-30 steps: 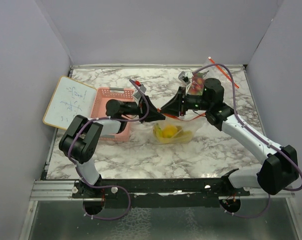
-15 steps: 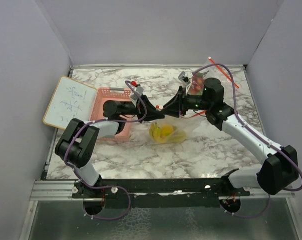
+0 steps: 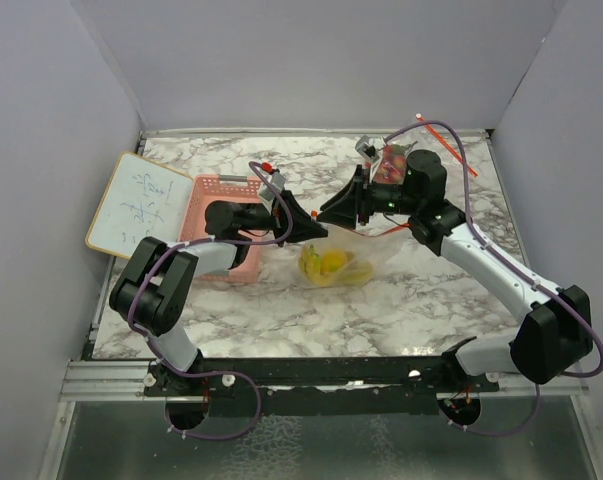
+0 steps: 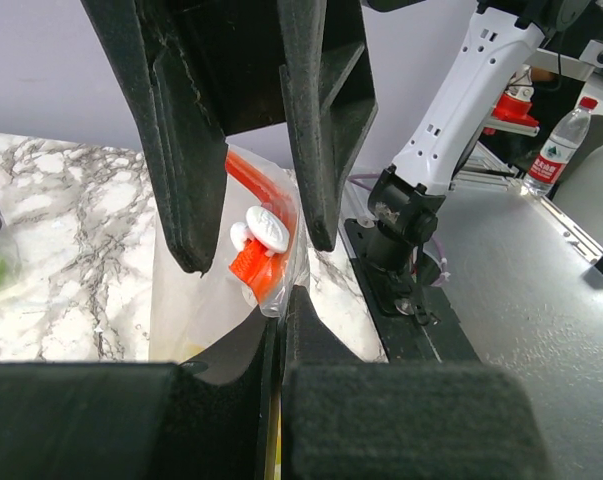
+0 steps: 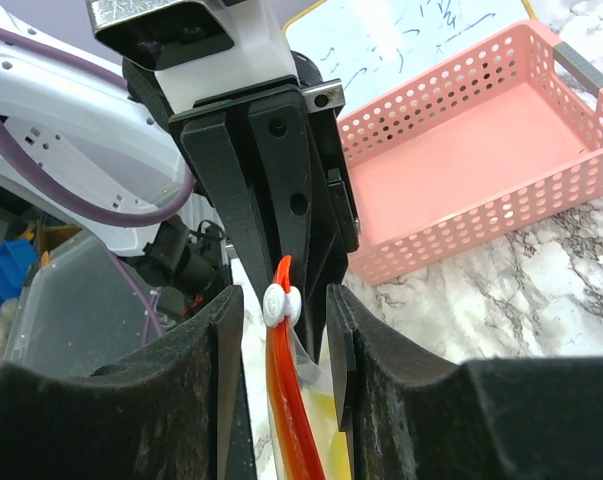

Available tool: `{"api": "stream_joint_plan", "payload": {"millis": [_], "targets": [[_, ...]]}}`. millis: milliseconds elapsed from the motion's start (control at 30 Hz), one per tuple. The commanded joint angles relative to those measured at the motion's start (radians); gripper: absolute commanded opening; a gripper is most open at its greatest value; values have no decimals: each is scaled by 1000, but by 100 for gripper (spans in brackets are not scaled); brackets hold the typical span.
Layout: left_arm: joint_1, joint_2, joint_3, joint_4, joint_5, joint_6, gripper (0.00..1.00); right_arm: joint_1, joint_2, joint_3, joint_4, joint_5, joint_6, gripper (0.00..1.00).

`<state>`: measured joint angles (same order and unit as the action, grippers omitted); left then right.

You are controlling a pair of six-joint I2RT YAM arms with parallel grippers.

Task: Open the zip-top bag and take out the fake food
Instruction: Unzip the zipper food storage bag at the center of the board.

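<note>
The clear zip-top bag [image 3: 369, 256] hangs between the two grippers near the middle of the table, and yellow fake food [image 3: 331, 265] lies in its lower part. My left gripper [image 4: 281, 300] is shut on the bag's top edge, just below the orange zip track. A white slider [image 5: 281, 303] sits on that track. My right gripper [image 5: 282, 296] stands open around the slider, with a gap on each side of it. In the top view the right gripper [image 3: 327, 213] meets the left gripper [image 3: 315, 228] tip to tip.
A pink slotted basket [image 3: 209, 205] stands under the left arm, with a whiteboard [image 3: 139, 203] to its left. A second bag with red pieces [image 3: 391, 165] lies at the back behind the right wrist. Its orange zip track lies at the back right.
The right gripper's jaws have opened off the slider. The bag and the left gripper shifted a little to the left and up, and the yellow pieces slid left inside the bag.
</note>
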<state>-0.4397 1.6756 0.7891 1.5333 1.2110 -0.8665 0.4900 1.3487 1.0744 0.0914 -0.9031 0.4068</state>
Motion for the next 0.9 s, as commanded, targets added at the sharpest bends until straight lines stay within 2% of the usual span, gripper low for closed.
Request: {"api": "stream_joint_plan", "payload": {"millis": [0, 67, 133, 200, 300, 400, 733, 867], "targets": [[4, -22, 3, 42, -13, 0, 0, 6, 22, 25, 39, -24, 23, 34], [3, -21, 5, 40, -13, 2, 0, 6, 24, 19, 53, -35, 32, 25], [4, -20, 5, 39, -13, 4, 0, 6, 22, 14, 62, -34, 34, 21], [4, -21, 4, 39, -11, 7, 0, 6, 17, 10, 67, -29, 31, 21], [4, -19, 4, 35, -11, 12, 0, 6, 16, 16, 70, -26, 30, 29], [4, -16, 3, 35, -11, 11, 0, 5, 19, 25, 68, -25, 31, 30], [4, -17, 11, 23, -16, 17, 0, 6, 1, -2, 59, -20, 14, 4], [8, -17, 13, -12, -41, 39, 0, 6, -16, -12, 40, -10, -3, 2]]}}
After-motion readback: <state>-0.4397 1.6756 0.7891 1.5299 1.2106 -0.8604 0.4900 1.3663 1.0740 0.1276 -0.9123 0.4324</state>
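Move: The white zipper slider of the bag already sits between the right hand's open fingertips, about 1 cm to the left of its hand point, level and at the same height. The fake food hangs in the bag about 16 cm below that hand, 4 cm to its right and 1 cm nearer the base; the pink basket is some 20 cm left, 8 cm farther out and 22 cm down. From the left hand the slider lies about 2 cm ahead, 1 cm right and 2 cm above. Staying almost in place and creeping under half a centimetre left and forward onto the slider, the right hand brings its fingers together from a bit over a third open to nearly shut, easing apart slightly once midway before closing fully, and pinches the white slider and the orange strip at it between its fingertips. The left hand stands still just below, fingers pointing right, and keeps its shut grip on the bag's corner beside the slider. ##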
